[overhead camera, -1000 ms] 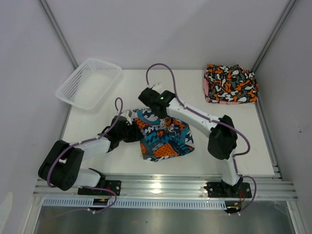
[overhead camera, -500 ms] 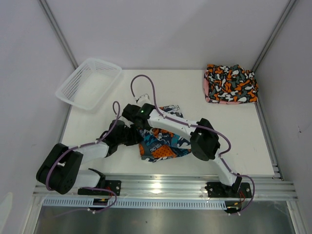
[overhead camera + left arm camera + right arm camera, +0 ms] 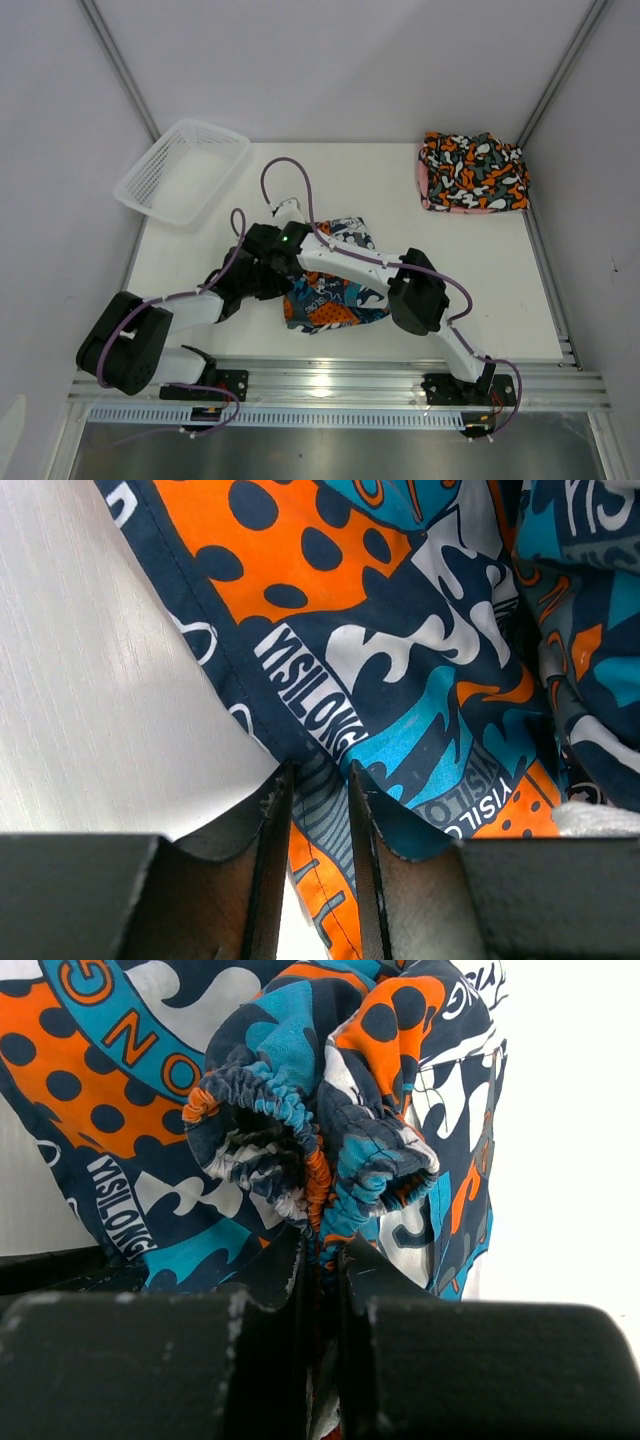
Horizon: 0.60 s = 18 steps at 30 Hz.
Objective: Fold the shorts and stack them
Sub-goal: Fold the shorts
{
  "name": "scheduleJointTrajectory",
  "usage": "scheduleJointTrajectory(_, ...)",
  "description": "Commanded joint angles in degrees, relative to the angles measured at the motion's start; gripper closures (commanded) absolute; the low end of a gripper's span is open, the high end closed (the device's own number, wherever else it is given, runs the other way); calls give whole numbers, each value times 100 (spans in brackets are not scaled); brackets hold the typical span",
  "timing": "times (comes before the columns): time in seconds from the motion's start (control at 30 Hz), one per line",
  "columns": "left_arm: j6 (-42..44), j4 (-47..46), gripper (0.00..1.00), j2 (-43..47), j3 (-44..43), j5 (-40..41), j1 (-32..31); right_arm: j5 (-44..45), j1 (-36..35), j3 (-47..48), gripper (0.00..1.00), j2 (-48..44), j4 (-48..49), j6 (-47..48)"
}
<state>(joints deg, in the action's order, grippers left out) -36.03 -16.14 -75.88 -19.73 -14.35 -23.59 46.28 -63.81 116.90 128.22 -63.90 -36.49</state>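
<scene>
The teal-navy shorts (image 3: 335, 300) with orange and white graphics lie bunched at the table's near middle. My right gripper (image 3: 322, 1250) is shut on their gathered elastic waistband (image 3: 300, 1150), held over the garment's left part; in the top view the right gripper (image 3: 283, 255) is close to the left one. My left gripper (image 3: 318, 775) straddles the shorts' hem (image 3: 330, 830). Its jaws stand narrowly apart, with a sliver of table showing beside the cloth. It meets the shorts' left edge (image 3: 272, 283). The black shorts (image 3: 472, 170) lie folded at the back right on a pink pair (image 3: 425, 185).
A white mesh basket (image 3: 180, 170) sits tilted at the back left corner. Grey walls close the table's sides, and an aluminium rail (image 3: 330, 375) runs along the near edge. Purple cables loop over both arms.
My right arm has swung left, carrying the waistband across the shorts, so the cloth is doubled over and narrower. The left jaws have narrowed around the hem.
</scene>
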Motion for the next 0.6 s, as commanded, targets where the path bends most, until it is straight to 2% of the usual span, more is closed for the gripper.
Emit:
scheduleJointTrajectory(0.0,-53,-240,69,-32,65,-130,74,215,-44,-1,98,-324,193,-244)
scheduleJointTrajectory(0.3,-71,-311,70,-50,100,-191,109,-286,-52,-501,93,-430,1045,-271)
scheduleJointTrajectory(0.37,-62,-319,71,-50,109,-200,118,-304,-52,-756,82,-517,1326,-358)
scheduleJointTrajectory(0.4,-62,-328,71,-41,109,-200,118,-313,-52,-870,67,-579,1423,-411)
scheduleJointTrajectory(0.47,-71,-346,71,-41,127,-226,136,-444,-52,-1360,61,-867,1932,-403)
scheduleJointTrajectory(0.5,-71,-363,71,-50,136,-235,145,-497,-52,-1563,54,-1000,2117,-411)
scheduleJointTrajectory(0.57,-88,-381,71,-41,153,-244,162,-594,-44,-1959,52,-1290,2697,-420)
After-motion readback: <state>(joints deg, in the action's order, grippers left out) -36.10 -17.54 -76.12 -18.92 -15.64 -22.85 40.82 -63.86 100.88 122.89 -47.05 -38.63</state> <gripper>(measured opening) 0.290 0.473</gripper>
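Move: The right hand holds the shorts' gathered waistband above the spread cloth. Its landing spot on the lower layer is almost straight below, about 9 cm down, 1 cm back and 1 cm to the left. The edge pinned by the left fingertips is some 5 cm left and 4 cm back of the right hand, equally low, and the white basket about 26 cm left and 21 cm ahead. From the left hand, the landing spot is about 3 cm ahead, 4 cm right and 1 cm below. After barely stirring at first, the right hand sinks about 4 cm towards the lower layer of the shorts beside the left fingers, easing a centimetre or so left and then slightly back as its left side rolls up some 10 degrees. On the way down its nearly shut fingers part to about half open around the bunched waistband, while the left hand stays put with its fingertips still resting on the shorts' left edge. ##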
